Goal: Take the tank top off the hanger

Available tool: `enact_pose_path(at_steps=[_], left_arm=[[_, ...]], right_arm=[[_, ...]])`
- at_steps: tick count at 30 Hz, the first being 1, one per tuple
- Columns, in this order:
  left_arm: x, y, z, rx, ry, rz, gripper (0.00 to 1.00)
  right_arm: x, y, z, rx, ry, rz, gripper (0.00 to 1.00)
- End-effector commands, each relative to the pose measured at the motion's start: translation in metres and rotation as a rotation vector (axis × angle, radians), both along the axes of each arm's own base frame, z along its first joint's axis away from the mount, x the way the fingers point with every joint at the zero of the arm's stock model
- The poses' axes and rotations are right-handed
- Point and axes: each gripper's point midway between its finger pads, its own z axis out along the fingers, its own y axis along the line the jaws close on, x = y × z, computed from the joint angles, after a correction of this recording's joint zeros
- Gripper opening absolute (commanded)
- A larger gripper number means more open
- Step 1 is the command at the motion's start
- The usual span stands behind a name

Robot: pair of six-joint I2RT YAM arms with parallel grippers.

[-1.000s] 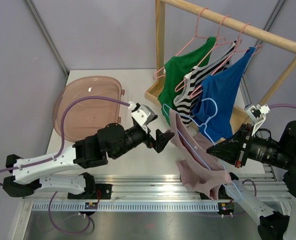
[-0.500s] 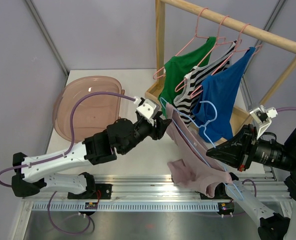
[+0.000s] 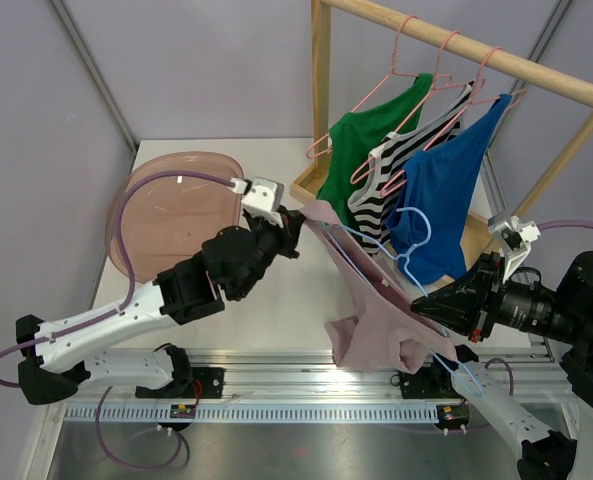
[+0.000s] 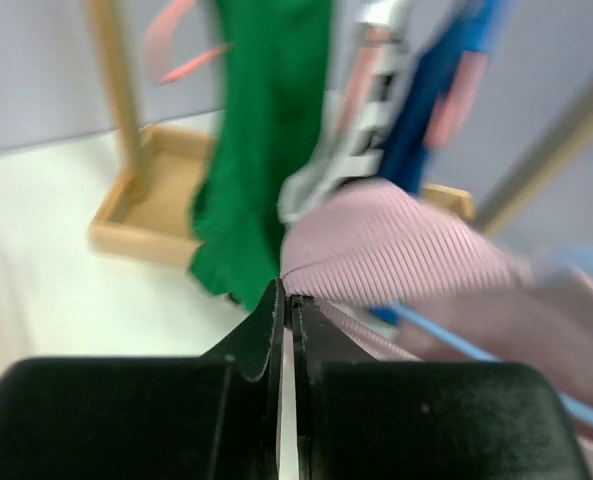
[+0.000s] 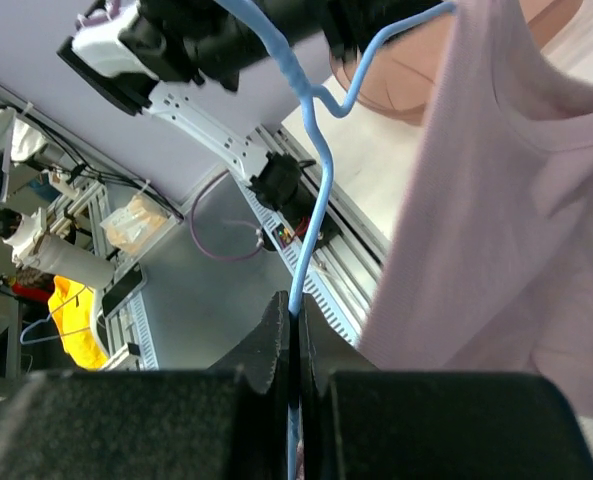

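Observation:
The pink ribbed tank top [image 3: 376, 325] hangs on a light blue hanger [image 3: 412, 240] between the two arms, in front of the rack. My left gripper [image 3: 296, 224] is shut on the top's upper strap edge [image 4: 396, 245], pinched at the jaw tips [image 4: 288, 298], and the cloth is pulled taut to the left. My right gripper [image 3: 422, 305] is shut on the blue hanger's wire [image 5: 316, 200], which runs up from between its jaws [image 5: 294, 312]. The tank top [image 5: 496, 200] drapes to the right of that wire. Its lower hem sags near the table's front edge.
A wooden rack [image 3: 321, 100] at the back right holds a green top [image 3: 361, 150], a striped top [image 3: 401, 165] and a blue top [image 3: 446, 190] on pink hangers. A translucent pink basin [image 3: 166, 215] lies at the back left. The rail runs along the near edge.
My left gripper went from open to shut on the tank top's strap, then drew it to the left, stretching the cloth. The right gripper kept hold of the hanger.

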Motion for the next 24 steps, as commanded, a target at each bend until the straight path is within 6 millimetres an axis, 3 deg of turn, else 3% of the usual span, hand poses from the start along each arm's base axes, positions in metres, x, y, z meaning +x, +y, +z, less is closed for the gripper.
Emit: enact_pose_path(at_steps=[1,4,7,9,10,13,14,15,16,17,18,19,20,21,23,24], left_arm=[[0.033,0.081,0.008,-0.176,0.079,0.357,0.0],[0.045,0.116,-0.005,-0.23,0.126,0.426,0.0],[0.049,0.121,-0.013,-0.229,0.156,0.402,0.0],[0.046,0.109,-0.016,-0.207,0.173,0.334,0.0],[0.044,0.104,-0.017,-0.205,0.183,0.303,0.0],[0.027,0.075,-0.028,-0.188,0.213,0.113,0.0],[0.011,0.059,-0.016,-0.225,0.192,-0.026,0.0],[0.002,0.05,-0.03,-0.197,0.195,-0.103,0.0],[-0.009,0.042,-0.03,-0.203,0.18,-0.185,0.0],[-0.034,0.028,-0.017,-0.224,0.133,-0.353,0.0],[-0.047,0.021,-0.027,-0.206,0.135,-0.431,0.0],[-0.059,0.016,-0.028,-0.197,0.121,-0.5,0.0],[-0.082,0.007,-0.03,-0.179,0.114,-0.612,0.0],[-0.092,0.003,-0.035,-0.148,0.096,-0.662,0.0],[-0.122,-0.007,-0.053,-0.078,0.111,-0.785,0.0],[-0.129,-0.009,-0.059,-0.055,0.12,-0.805,0.0]], right_arm=[[-0.005,-0.001,-0.009,-0.025,-0.05,0.035,0.0],[-0.013,0.002,-0.006,-0.01,-0.069,0.09,0.0],[-0.023,0.011,0.006,0.038,-0.125,0.211,0.0],[-0.03,0.013,0.024,0.091,-0.262,0.261,0.0],[-0.025,0.015,0.022,0.109,-0.258,0.256,0.0],[-0.005,0.013,0.04,0.191,-0.396,0.121,0.0],[-0.002,0.009,0.046,0.222,-0.432,0.076,0.0],[0.018,0.008,0.053,0.272,-0.462,-0.013,0.0],[0.027,0.005,0.057,0.306,-0.479,-0.061,0.0],[0.027,0.0,0.076,0.373,-0.57,-0.092,0.0],[0.048,0.0,0.068,0.407,-0.537,-0.155,0.0],[0.054,-0.002,0.07,0.443,-0.553,-0.176,0.0],[0.055,-0.006,0.079,0.505,-0.601,-0.199,0.0],[0.069,-0.013,0.086,0.598,-0.651,-0.263,0.0],[0.071,-0.028,0.105,0.708,-0.753,-0.334,0.0],[0.088,-0.04,0.105,0.736,-0.759,-0.438,0.0]])
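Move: My left hand already pinches an edge of the pink tank top; the blue hanger it is coming off has its middle about 14 cm to the right and 11 cm back, roughly level. The green top hangs some 11 cm right and 7 cm ahead of that hand. My right hand grips the hanger, with the tank top's middle about 5 cm left, level fore and aft, and 6 cm below; the blue top hangs 16 cm ahead and 3 cm right. Keeping my pinch on the cloth, I pull it with my left hand about 11 cm left and a little forward, then swing that hand back, right and down, turning the wrist some 50 degrees clockwise. My right hand keeps its grip on the hanger, dips slightly, then carries it about 9 cm forward towards the blue top and slightly up, tilting its fingers upward. ##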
